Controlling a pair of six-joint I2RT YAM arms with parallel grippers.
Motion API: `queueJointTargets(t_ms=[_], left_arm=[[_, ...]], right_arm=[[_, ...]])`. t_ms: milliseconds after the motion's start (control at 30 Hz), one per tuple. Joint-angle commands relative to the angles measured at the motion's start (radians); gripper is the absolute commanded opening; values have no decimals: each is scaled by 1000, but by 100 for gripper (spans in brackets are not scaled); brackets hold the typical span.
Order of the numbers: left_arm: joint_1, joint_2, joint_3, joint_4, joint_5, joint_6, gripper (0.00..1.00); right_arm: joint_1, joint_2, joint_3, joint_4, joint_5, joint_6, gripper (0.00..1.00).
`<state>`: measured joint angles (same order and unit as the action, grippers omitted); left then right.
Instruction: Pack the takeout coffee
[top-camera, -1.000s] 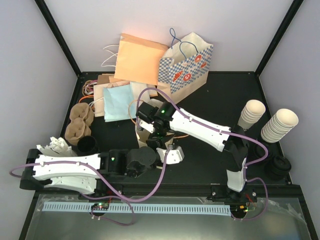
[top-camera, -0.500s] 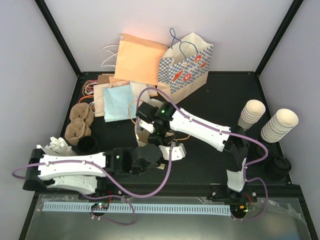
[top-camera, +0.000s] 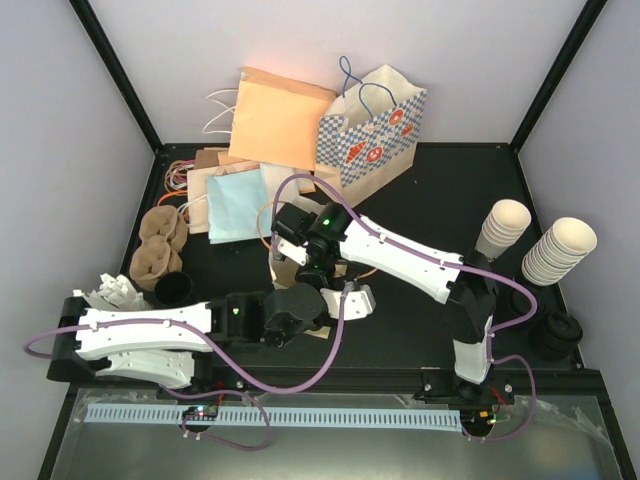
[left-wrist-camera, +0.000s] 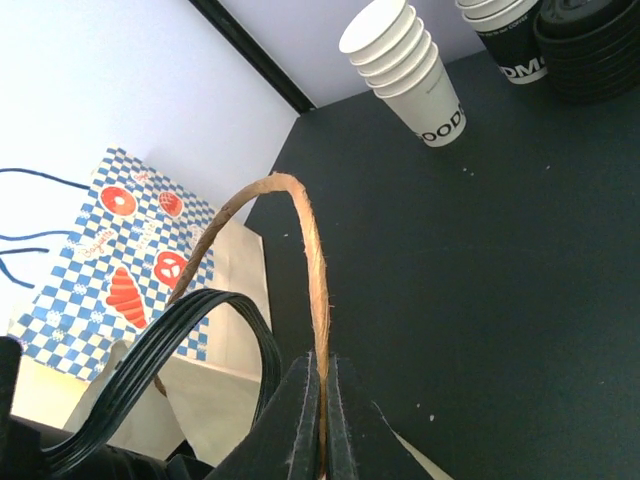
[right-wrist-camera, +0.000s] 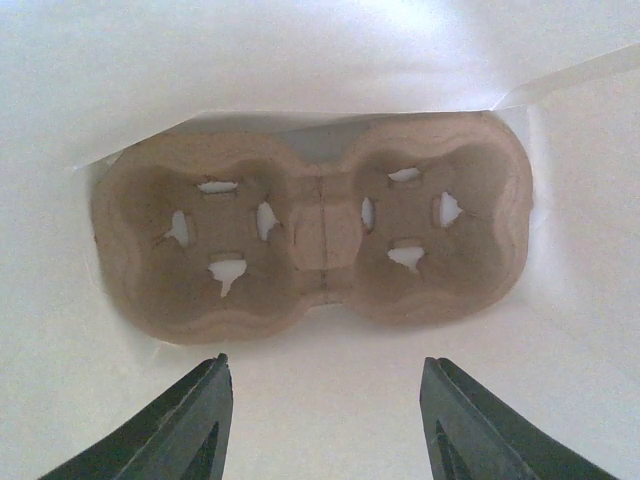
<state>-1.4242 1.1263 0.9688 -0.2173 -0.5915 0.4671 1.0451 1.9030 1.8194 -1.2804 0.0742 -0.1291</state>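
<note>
My left gripper (left-wrist-camera: 322, 360) is shut on the brown twine handle (left-wrist-camera: 300, 215) of a paper bag (top-camera: 284, 272) standing mid-table. The handle arches up from between the closed fingers. My right gripper (right-wrist-camera: 325, 362) reaches down into that bag from above, open, with nothing between its fingers. Below it, on the white bottom of the bag (right-wrist-camera: 320, 60), lies a brown two-cup cardboard carrier (right-wrist-camera: 320, 240) with both wells empty. The takeout coffee is out of view in all three views.
A blue-checkered bag (top-camera: 375, 135) and an orange bag (top-camera: 275, 115) stand at the back, with flat bags (top-camera: 235, 205) lying before them. Stacked lidless cups (top-camera: 503, 228) and black lids (top-camera: 557, 333) sit right. Spare carriers (top-camera: 160, 245) and a black round thing (top-camera: 175, 289) sit left.
My left gripper moved right toward the bag and closed from open onto the twine handle. The right arm has stayed where it was.
</note>
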Motion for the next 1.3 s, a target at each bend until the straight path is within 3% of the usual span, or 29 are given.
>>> queueJointTargets(t_ms=[0,567,1067,1133,1267], left_arm=[[-2,9,48,50,113,-20,1],[-27,62,54,87,218,-1,1],[-32,1,53,41,142,-59,2],[-32,-16,47,35,159,-70,8],[-37,-61,30,0,256,-78,33]], right_arm=[[3,1,29,14,-6,-8,55],[3,19,49,11,-12,-6,55],[3,-9,-38,54,-26,8,55],[3,-8,-55,59,-21,14,55],[1,-13,-71,69,-24,17,55]])
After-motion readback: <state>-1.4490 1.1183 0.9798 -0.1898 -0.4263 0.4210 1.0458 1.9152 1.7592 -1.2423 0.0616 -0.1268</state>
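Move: The left hand already has the paper bag's brown handle shut in its fingertips; the bag's middle lies about 10 cm to its left, 1 cm ahead and 13 cm below. The stack of white cups stands some 16 cm ahead of the left hand, 27 cm right and 20 cm below. The right hand, half open inside the bag, has the cup carrier on the bag floor roughly 9 cm below it, 3 cm ahead and 4 cm left. Back and to the right, dipping a little, the left hand draws the pinched handle outward about 5 cm, turning some 10 degrees clockwise; then it rises about 2.5 cm, easing left, and parts its fingers to let the handle go. The right hand hardly shifts at first, then sinks some 2.5 cm deeper into the bag towards the cup carrier, fingers staying half open. ##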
